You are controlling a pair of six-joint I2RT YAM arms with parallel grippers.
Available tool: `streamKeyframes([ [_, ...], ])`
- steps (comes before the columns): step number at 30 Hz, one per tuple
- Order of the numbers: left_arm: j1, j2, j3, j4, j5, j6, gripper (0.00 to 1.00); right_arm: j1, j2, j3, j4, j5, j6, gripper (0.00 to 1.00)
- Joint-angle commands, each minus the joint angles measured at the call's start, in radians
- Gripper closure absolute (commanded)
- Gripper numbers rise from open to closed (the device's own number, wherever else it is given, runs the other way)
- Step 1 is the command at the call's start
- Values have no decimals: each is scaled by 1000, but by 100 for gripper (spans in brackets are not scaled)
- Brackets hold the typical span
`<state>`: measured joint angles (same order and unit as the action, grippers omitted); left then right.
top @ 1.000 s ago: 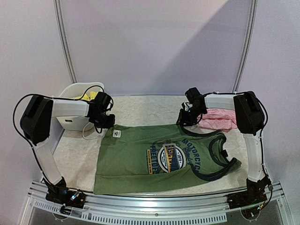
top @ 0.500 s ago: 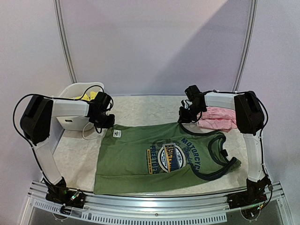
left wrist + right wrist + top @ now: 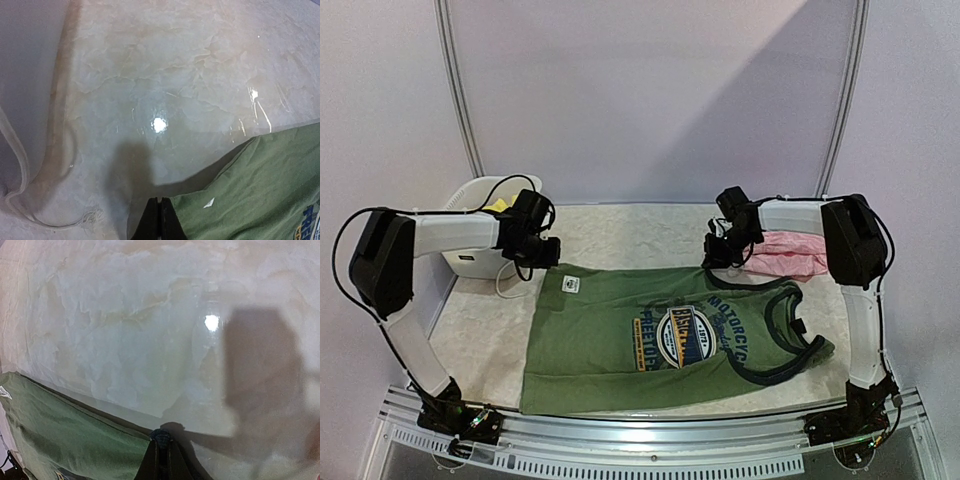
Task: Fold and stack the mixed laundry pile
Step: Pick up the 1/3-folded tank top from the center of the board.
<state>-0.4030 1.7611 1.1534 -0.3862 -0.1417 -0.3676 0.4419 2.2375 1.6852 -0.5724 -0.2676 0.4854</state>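
Observation:
The olive-green tank top (image 3: 620,340) lies spread flat on the table, its round blue-orange graphic facing up. My left gripper (image 3: 544,262) is at its far left hem corner. In the left wrist view that gripper (image 3: 160,204) is shut, with the green corner (image 3: 260,190) lifted right against its fingers. My right gripper (image 3: 716,260) is at the far underarm. The right wrist view shows this gripper (image 3: 161,437) shut on the shirt's dark blue trim, green cloth (image 3: 65,435) trailing to the left. A pink garment (image 3: 788,252) lies folded at the far right.
A white slotted basket (image 3: 470,195) stands at the far left behind my left arm, with a yellow garment (image 3: 500,205) in it. A white cord (image 3: 502,287) loops on the table beside the basket. A pale wall closes off the back.
My right gripper has closed on the tank top's dark trim. My left arm has shifted a little left and away, its gripper staying shut at the hem corner.

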Motion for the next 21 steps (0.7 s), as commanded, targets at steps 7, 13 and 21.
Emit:
streamKeyframes([
  [7, -19, -156, -127, 8, 28, -26, 100, -4, -184, -132, 39, -20, -58, 99],
  [13, -21, -217, -166, 9, 41, -34, 100, 12, -244, -171, 40, -25, -84, 100],
  [21, -25, -354, -233, -41, 21, -43, 100, 53, -359, -326, 112, 24, -96, 100],
])
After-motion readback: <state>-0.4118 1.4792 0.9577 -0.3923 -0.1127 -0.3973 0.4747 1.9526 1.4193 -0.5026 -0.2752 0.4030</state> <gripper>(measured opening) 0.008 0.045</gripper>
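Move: Both hands already pinch the far edge of the green tank top. Its middle lies about 18 cm back and 23 cm to the right of the left hand, some 6 cm lower, and from the right hand about 22 cm back, 8 cm to its left and 2 cm lower. The white basket stands roughly 8 cm ahead and 16 cm left of the left hand; the pink cloth lies some 7 cm ahead and 16 cm right of the right hand. Keeping their pinch on the tank top's far edge, both shut grippers lift it and draw it back over the garment towards its middle. The left goes about 5 cm back while climbing, edging slightly left. The right eases back, rises about 5 cm, then pulls back again level, its wrist turning only a few degrees. ##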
